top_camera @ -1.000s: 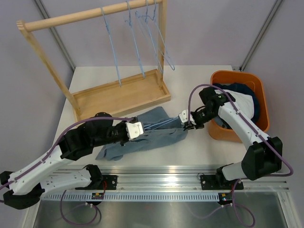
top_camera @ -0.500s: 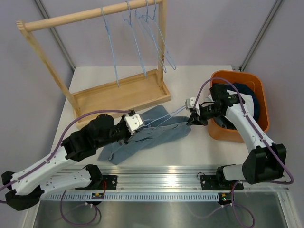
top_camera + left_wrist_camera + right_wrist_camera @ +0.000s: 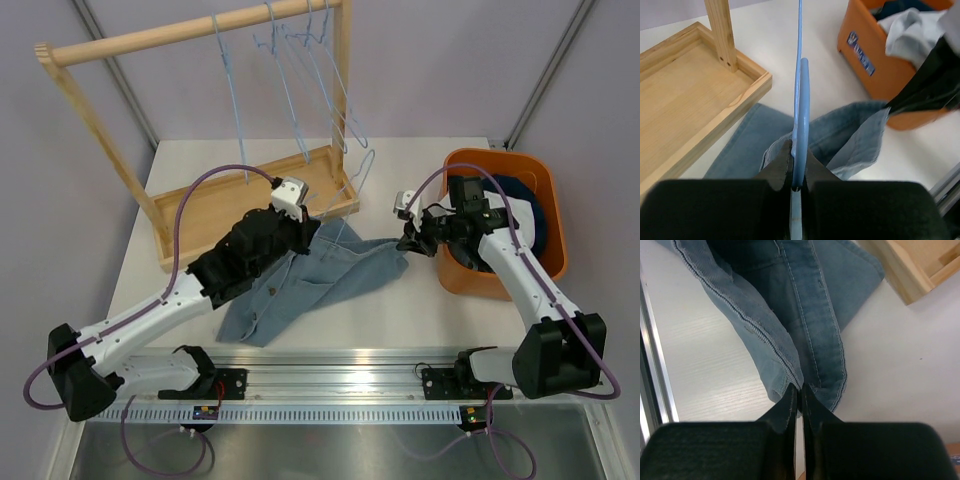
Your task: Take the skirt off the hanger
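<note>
A denim skirt (image 3: 320, 275) lies crumpled on the white table between the two arms. My left gripper (image 3: 300, 212) is raised over the skirt's far edge and is shut on a light blue hanger (image 3: 353, 186), which slants up toward the rack. In the left wrist view the hanger (image 3: 801, 90) stands edge-on between the shut jaws of the left gripper (image 3: 799, 150), with the skirt (image 3: 840, 135) below it. My right gripper (image 3: 408, 240) is shut on the skirt's right hem. The right wrist view shows this gripper (image 3: 800, 389) pinching the folded denim edge (image 3: 805, 315).
A wooden rack (image 3: 250, 195) with a tray base stands at the back left, several blue hangers (image 3: 300, 60) hanging on its rail. An orange bin (image 3: 545, 200) full of clothes sits at the right, just behind my right arm.
My left gripper has swung the hanger back toward the rack, drawing it out of the skirt. The right gripper kept hold of the hem and shifted slightly right; the skirt spread flatter.
</note>
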`<act>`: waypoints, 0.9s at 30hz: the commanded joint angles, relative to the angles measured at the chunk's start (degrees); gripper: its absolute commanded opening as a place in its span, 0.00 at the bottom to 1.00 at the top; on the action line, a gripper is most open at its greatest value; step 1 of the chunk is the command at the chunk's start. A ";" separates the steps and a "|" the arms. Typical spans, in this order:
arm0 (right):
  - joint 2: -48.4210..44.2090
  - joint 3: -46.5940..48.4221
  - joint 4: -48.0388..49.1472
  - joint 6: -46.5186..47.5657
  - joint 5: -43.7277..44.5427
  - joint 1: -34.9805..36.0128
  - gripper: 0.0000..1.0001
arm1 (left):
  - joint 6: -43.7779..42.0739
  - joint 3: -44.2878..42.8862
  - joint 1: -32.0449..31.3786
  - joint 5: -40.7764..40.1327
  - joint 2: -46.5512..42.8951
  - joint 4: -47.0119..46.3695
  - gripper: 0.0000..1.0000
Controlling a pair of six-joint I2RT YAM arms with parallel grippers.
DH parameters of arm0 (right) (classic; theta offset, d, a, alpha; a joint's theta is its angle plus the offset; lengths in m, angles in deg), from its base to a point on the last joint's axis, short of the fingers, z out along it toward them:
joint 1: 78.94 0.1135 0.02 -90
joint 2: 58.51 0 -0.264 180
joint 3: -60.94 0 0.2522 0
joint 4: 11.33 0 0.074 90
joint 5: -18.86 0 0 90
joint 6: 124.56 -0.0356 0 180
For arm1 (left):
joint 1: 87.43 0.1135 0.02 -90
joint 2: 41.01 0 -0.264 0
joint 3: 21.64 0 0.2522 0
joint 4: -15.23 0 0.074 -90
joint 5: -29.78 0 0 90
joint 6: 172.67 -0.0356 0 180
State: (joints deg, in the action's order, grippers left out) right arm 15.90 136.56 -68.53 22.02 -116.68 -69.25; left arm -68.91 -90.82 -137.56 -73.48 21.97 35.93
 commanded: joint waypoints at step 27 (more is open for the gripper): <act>-2.08 6.60 -0.07 -11.57 -3.06 6.39 0.61 | 16.56 -9.62 2.49 -1.16 11.81 -19.42 0.00</act>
State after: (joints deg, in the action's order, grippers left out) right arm 14.59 139.64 -67.85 14.26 -115.30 -61.51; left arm -55.77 -99.48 -135.77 -73.54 34.06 23.03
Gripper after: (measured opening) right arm 0.601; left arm 0.028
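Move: Some 11 cm to the right of the left hand, 5 cm back and about 15 cm below it, the skirt's waist opening lies around the low end of the hanger this hand holds. The rack base's middle is roughly 12 cm left, 4 cm ahead, some 18 cm down. From the right hand, already pinching the waistband's edge, the opening is about 6 cm left, 1 cm back and 5 cm below; the basket stands some 20 cm right, 5 cm ahead. Lowering the pinched waistband about 5 cm while drawing it back and left towards the rest of the skirt, the right hand pauses, opens to let go, then lifts some 7 cm clear, easing forward. Meanwhile the left hand keeps its grip on the hanger and carries it forward and right, about 5 cm each, and up nearly as far, rolling its right side upward some 20 degrees. ##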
